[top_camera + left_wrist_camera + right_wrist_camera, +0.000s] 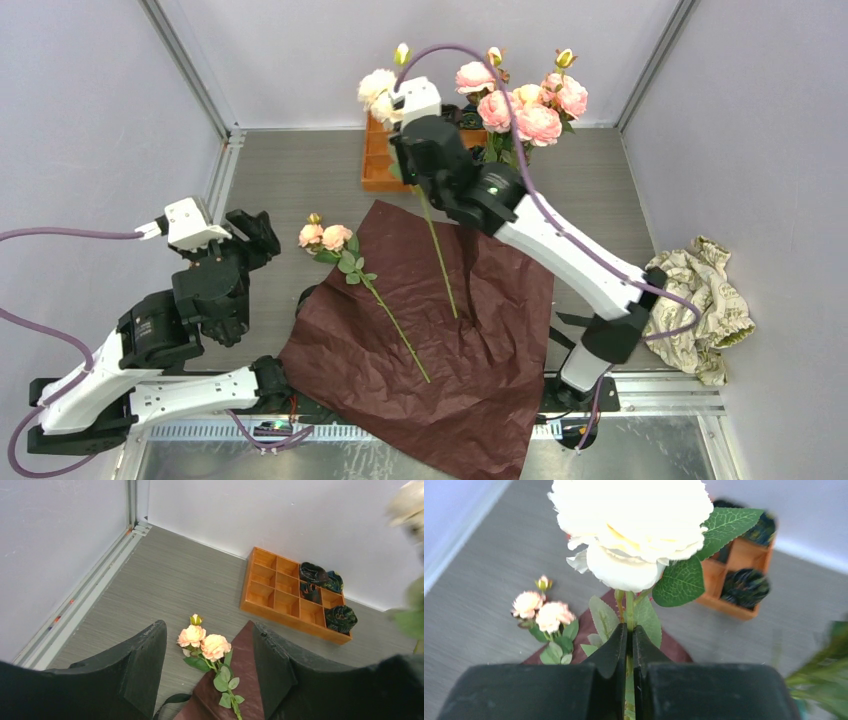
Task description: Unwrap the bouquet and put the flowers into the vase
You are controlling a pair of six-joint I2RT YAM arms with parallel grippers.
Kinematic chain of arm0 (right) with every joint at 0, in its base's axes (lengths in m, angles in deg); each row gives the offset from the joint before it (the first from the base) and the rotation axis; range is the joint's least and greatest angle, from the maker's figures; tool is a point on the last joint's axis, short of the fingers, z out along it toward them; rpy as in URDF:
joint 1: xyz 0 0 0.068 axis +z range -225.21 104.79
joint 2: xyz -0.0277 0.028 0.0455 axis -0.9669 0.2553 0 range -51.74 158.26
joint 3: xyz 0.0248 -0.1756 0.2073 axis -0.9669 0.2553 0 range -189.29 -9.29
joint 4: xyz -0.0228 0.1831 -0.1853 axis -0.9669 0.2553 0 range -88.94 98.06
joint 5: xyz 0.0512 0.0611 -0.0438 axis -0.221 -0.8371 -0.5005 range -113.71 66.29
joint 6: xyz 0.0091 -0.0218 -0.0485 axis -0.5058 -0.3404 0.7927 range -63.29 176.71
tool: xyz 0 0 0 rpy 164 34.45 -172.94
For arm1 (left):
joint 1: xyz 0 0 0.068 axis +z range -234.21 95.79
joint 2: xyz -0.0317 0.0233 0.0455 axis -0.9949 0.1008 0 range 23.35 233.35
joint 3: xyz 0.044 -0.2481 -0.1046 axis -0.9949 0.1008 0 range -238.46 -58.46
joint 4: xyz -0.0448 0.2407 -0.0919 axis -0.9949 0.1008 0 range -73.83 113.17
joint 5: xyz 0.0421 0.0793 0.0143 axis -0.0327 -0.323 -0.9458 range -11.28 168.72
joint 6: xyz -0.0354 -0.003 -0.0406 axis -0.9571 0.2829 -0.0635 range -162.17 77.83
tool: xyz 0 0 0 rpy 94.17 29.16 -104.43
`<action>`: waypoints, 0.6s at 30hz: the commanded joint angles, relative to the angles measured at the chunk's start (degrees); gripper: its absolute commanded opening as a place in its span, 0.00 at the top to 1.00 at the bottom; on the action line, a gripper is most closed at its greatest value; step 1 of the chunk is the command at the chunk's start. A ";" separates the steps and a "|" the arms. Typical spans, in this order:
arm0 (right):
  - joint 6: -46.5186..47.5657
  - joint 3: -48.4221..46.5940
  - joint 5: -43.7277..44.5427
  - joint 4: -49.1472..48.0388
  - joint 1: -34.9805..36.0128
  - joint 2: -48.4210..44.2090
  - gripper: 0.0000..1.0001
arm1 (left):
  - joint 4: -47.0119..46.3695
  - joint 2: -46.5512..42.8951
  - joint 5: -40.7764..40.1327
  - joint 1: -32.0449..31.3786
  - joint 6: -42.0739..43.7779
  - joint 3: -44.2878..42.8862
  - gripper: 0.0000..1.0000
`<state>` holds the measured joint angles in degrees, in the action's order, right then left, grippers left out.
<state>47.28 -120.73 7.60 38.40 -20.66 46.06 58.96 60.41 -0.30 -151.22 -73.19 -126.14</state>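
My right gripper (402, 140) (630, 635) is shut on the green stem of a cream rose (378, 90) (634, 525) and holds it upright above the back of the table, the stem hanging down over the paper. Several pink roses (525, 105) stand just right of it; the vase is hidden behind the right arm. The dark red paper (450, 340) (240, 680) lies spread flat. One peach rose stem (325, 237) (205, 642) (544, 612) rests on the paper's left corner. My left gripper (255, 235) (207, 630) hovers open just left of those blooms.
An orange compartment tray (378, 160) (280, 617) (739, 565) sits at the back, with dark bundles (312, 572) in some cells. A black ribbon (172, 698) lies by the paper's left edge. A crumpled beige cloth (705, 300) lies at the right wall.
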 commanded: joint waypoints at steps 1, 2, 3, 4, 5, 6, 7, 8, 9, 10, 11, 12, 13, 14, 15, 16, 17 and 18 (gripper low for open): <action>8.74 1.41 6.16 -9.49 0.98 -9.53 0.99 | -4.05 1.77 0.69 0.02 0.25 0.09 0.36; 10.67 2.35 6.66 -11.82 0.99 -11.69 0.99 | -4.24 2.19 1.04 -0.04 0.25 0.09 0.36; 13.00 3.94 7.63 -15.27 1.03 -14.78 0.99 | -4.36 2.69 1.50 -0.02 0.19 0.09 0.36; 15.38 5.90 8.23 -19.09 1.00 -17.10 0.99 | -4.46 3.24 1.95 -0.04 0.11 0.05 0.36; 17.79 8.30 8.91 -23.37 1.05 -19.56 0.99 | -4.63 3.71 2.49 0.02 0.04 0.04 0.36; 20.31 10.62 9.28 -28.13 1.05 -21.78 0.99 | -4.70 4.19 2.94 0.01 -0.09 0.06 0.36; 22.51 12.93 9.49 -32.18 1.09 -23.94 0.99 | -4.91 4.69 3.45 -0.01 -0.31 0.09 0.36; 25.00 14.98 9.40 -36.04 1.01 -25.67 0.99 | -5.06 5.32 3.78 -0.04 -0.29 0.09 0.36; 27.37 16.63 9.20 -40.60 1.07 -27.07 0.99 | -5.33 5.82 4.13 -0.03 -0.41 0.09 0.36; 29.68 18.05 9.06 -44.81 1.08 -28.13 0.99 | -5.57 6.28 4.40 0.00 -0.42 0.09 0.36; 32.08 19.31 8.68 -47.93 1.03 -28.77 0.99 | -5.81 6.78 4.69 -0.05 -0.44 0.08 0.36; 34.33 20.35 8.12 -50.80 1.07 -29.37 0.99 | -6.05 7.29 4.96 0.02 -0.43 0.01 0.36; 36.58 21.47 7.38 -53.71 1.00 -29.74 0.99 | -6.28 7.81 5.20 -0.02 -0.40 -0.08 0.36; 38.57 22.69 6.57 -57.12 1.04 -30.03 0.99 | -6.48 8.31 5.53 -0.01 -0.36 -0.20 0.36; 40.53 23.75 5.71 -60.22 0.98 -30.06 0.99 | -6.67 8.76 5.81 -0.01 -0.40 -0.22 0.36; 42.51 24.32 5.01 -62.86 1.00 -29.82 0.99 | -6.82 9.26 6.18 0.00 -0.42 -0.25 0.36; 44.08 24.52 4.39 -64.58 1.00 -29.38 0.99 | -6.98 9.71 6.29 0.02 -0.38 -0.26 0.36; 45.61 24.33 3.87 -65.70 1.00 -28.65 0.99 | -7.11 10.23 6.47 0.03 -0.47 -0.33 0.36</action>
<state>81.68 -97.78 14.61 -12.04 -19.77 15.40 55.44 69.39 5.49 -151.22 -73.13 -126.12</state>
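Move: The right hand already grips the white rose; the vase lies about 17 cm to its right, some 2 cm nearer the base, its middle some 25 cm lower. The blooms in the vase stand about 20 cm right, 5 cm farther out and 10 cm higher; the orange tray lies some 20 cm ahead, 5 cm right and 33 cm below. From the empty left hand, the remaining peach rose's heads lie about 14 cm ahead, 4 cm right and 35 cm down. Lift the held white rose high, raising the right gripper about 22 cm while carrying it some 15 cm right towards the vase, easing back a little and tipping the fingers up some 45 degrees; keep them shut on the stem. Meanwhile bring the open left gripper about 6 cm right, slightly forward and down, towards the remaining peach rose. ##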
